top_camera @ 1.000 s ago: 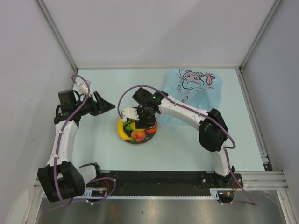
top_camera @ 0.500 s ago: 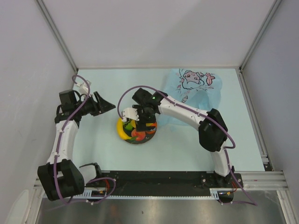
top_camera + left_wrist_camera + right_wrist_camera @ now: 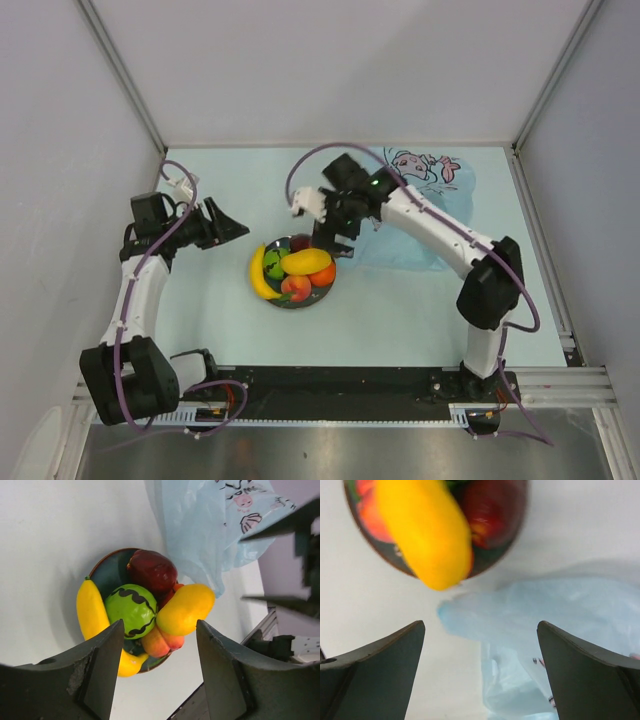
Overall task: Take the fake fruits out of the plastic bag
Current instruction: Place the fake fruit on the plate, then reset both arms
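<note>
The fake fruits lie heaped on a dark plate [image 3: 288, 301]: yellow mango [image 3: 306, 262] on top, banana [image 3: 260, 272], green striped fruit [image 3: 131, 611], dark red apple [image 3: 151, 570], peach [image 3: 161, 642] and orange [image 3: 323, 274]. The light blue plastic bag [image 3: 420, 200] lies flat behind and to the right of the plate. My right gripper [image 3: 335, 232] hangs open and empty above the gap between plate and bag [image 3: 560, 630]. To the plate's left, my left gripper [image 3: 232, 228] points at the fruits, open and empty.
White enclosure walls stand to the left, right and back. The black and metal base rail [image 3: 340, 385] runs along the near edge.
The right gripper opened wide and drew back from over the plate toward the bag. The mango now lies uncovered on top of the pile. The left arm has barely moved.
</note>
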### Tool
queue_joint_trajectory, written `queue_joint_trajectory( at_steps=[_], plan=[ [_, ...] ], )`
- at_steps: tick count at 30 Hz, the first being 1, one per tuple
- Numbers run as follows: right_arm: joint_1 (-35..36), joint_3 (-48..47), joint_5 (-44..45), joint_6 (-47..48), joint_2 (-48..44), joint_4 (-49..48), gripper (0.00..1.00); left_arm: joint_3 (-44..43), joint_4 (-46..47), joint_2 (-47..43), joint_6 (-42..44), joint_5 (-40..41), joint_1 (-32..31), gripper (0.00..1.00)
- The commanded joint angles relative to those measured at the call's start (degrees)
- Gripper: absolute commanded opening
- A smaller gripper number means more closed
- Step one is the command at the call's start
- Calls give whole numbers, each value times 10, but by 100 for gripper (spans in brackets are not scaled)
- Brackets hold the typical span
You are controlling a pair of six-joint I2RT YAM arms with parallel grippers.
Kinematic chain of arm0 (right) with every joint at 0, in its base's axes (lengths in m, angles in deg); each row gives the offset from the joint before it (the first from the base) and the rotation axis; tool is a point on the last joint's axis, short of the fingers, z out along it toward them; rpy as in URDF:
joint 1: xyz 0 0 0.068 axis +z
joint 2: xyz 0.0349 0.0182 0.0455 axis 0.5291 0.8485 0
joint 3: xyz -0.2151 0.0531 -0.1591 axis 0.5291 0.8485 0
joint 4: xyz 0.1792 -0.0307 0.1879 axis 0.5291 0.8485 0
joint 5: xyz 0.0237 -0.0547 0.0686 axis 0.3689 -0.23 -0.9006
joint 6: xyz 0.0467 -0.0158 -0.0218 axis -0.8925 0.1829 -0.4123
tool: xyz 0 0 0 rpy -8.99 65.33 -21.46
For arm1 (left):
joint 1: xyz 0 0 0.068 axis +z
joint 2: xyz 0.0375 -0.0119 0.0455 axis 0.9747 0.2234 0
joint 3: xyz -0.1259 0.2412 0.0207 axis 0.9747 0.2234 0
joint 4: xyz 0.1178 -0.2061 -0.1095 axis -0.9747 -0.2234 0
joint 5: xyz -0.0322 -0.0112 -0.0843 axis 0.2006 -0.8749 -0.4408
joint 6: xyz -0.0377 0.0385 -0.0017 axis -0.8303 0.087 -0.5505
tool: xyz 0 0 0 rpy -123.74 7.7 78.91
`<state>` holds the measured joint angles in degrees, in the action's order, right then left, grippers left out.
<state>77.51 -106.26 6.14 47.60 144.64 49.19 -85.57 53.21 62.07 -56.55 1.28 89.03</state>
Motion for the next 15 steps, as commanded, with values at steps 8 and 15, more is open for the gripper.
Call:
queue_joint_trajectory(
  at_steps=[8,15],
  plan=[
    [-298,39,-86,-194,56,-85,100,-51,-48,22,84,40,-6,65],
    [-447,-8,50,-241,65,-135,100,-86,-76,44,123,71,-5,65]
  ],
)
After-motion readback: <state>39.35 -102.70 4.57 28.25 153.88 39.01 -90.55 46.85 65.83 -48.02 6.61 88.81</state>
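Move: The blue plastic bag lies with its middle about 13 cm ahead of the right hand, some 26 cm to its right and 14 cm below. The yellow mango, already released, is 8 cm to the hand's left, 3 cm back and 8 cm lower. The orange is 7 cm back and 3 cm left, the dark red fruit 3 cm ahead and 10 cm left, both 11 cm down. From the left hand the bag is roughly 58 cm right, 4 cm ahead, 17 cm below. The mango is left on the heaped plate as the right hand sweeps some 24 cm right and 15 cm forward to come over the plastic bag. Rising only slightly at first, the hand then sinks to end about 8 cm lower, turning some 55 degrees clockwise with its empty fingers still wide open. ##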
